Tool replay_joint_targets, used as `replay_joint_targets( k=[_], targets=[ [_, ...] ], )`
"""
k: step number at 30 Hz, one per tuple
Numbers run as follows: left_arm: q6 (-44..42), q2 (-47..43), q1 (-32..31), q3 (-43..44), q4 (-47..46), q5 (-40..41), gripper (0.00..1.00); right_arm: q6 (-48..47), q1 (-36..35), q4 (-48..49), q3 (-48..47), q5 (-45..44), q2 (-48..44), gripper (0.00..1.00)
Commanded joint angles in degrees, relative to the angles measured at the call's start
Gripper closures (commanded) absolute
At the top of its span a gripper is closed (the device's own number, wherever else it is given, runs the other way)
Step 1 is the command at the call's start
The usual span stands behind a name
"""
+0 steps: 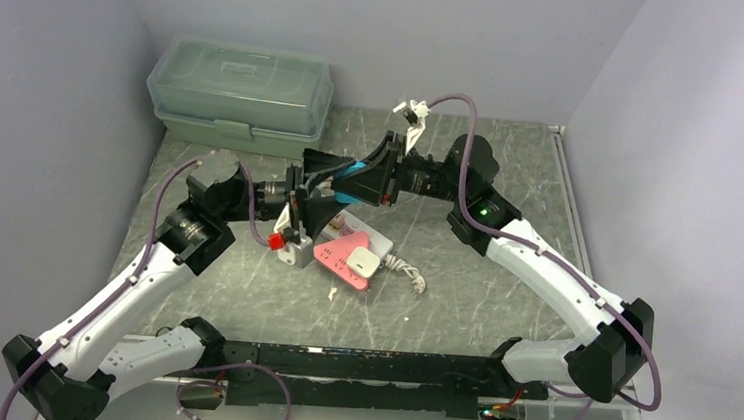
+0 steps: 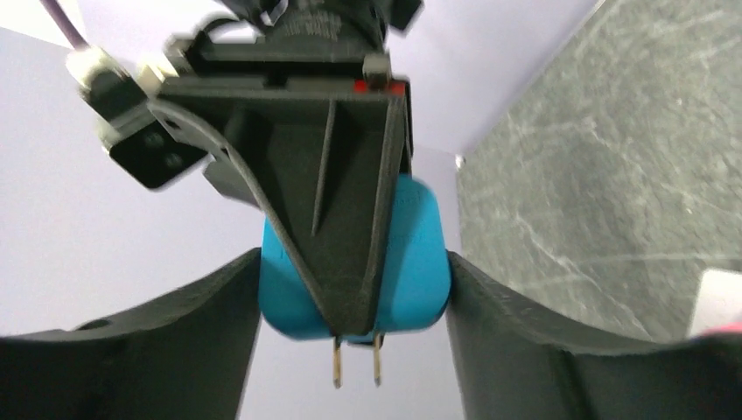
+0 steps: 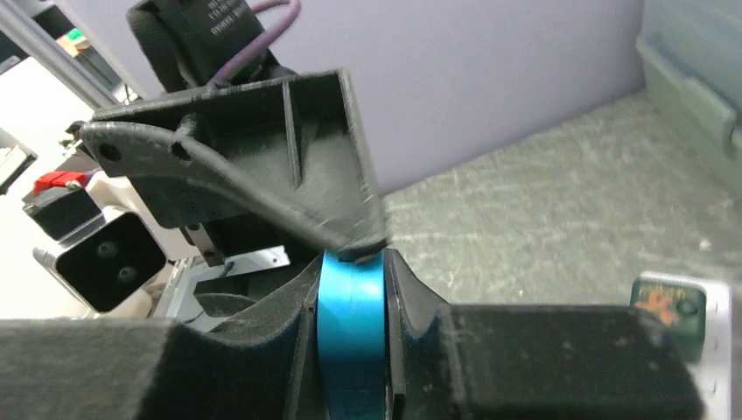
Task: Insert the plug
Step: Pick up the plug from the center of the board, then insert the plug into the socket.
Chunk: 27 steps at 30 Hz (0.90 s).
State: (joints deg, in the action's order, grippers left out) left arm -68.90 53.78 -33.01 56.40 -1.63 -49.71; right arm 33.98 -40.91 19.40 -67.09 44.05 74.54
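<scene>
A blue plug (image 1: 355, 175) hangs in the air above the pink power strip (image 1: 337, 252). Both grippers meet at it. In the left wrist view the plug (image 2: 420, 254) sits between my left gripper's (image 2: 354, 262) fingers, with two brass prongs (image 2: 357, 363) sticking out below. One black finger of the right gripper lies across its flat face. In the right wrist view my right gripper (image 3: 350, 262) is shut on the plug's (image 3: 350, 332) flat faces. From above, the left gripper (image 1: 341, 190) reaches in from the left and the right gripper (image 1: 376, 175) from the right.
A white adapter (image 1: 365, 263) sits on the power strip, with a coiled white cable (image 1: 405, 271) on the table beside it. A pale green lidded box (image 1: 242, 94) stands at the back left. Walls close in the grey marbled table (image 1: 471, 298) on three sides.
</scene>
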Motion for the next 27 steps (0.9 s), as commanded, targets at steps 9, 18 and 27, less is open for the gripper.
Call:
replay_joint_targets(
  k=[9, 18, 27],
  targets=[
    [21.6, 1.0, 2.9, 6.1, 27.6, 31.1, 0.00, -22.5, 1.7, -42.7, -15.2, -16.4, -1.9, 1.00],
    [37.3, 4.0, 21.5, 8.4, 45.5, 27.7, 0.00, -25.1, -1.7, -53.4, -18.9, -25.6, 3.3, 1.00],
    [43.9, 10.6, 33.6, 3.1, 48.4, 26.2, 0.00, -30.9, -13.1, -68.0, -26.4, -43.6, 14.5, 1.00]
  ],
)
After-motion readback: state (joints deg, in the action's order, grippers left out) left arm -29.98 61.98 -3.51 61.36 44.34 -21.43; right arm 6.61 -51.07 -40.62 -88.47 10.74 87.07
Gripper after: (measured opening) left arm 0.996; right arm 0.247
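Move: The blue plug is between both hands' fingers, practically at each hand point, some 40 cm above the table. From the right hand the pink strip lies about 7 cm ahead, level sideways and 38 cm below; its white plug is 6 cm ahead and 3 cm right. The white strip's middle is 16 cm ahead and 4 cm left, its green plug 21 cm ahead and 12 cm left. From the left hand the pink strip is also about 7 cm ahead and 38 cm below. Leftward and down, first easing forward, the left hand opens fully, lets go of the blue plug and backs off some 28 cm, its fingers swinging from pointing right to forward and down. The right hand keeps its pinch on the plug, edges forward and right, then sinks about 14 cm towards the strips while coming back left, tipping its fingers downward by roughly 50 degrees. ##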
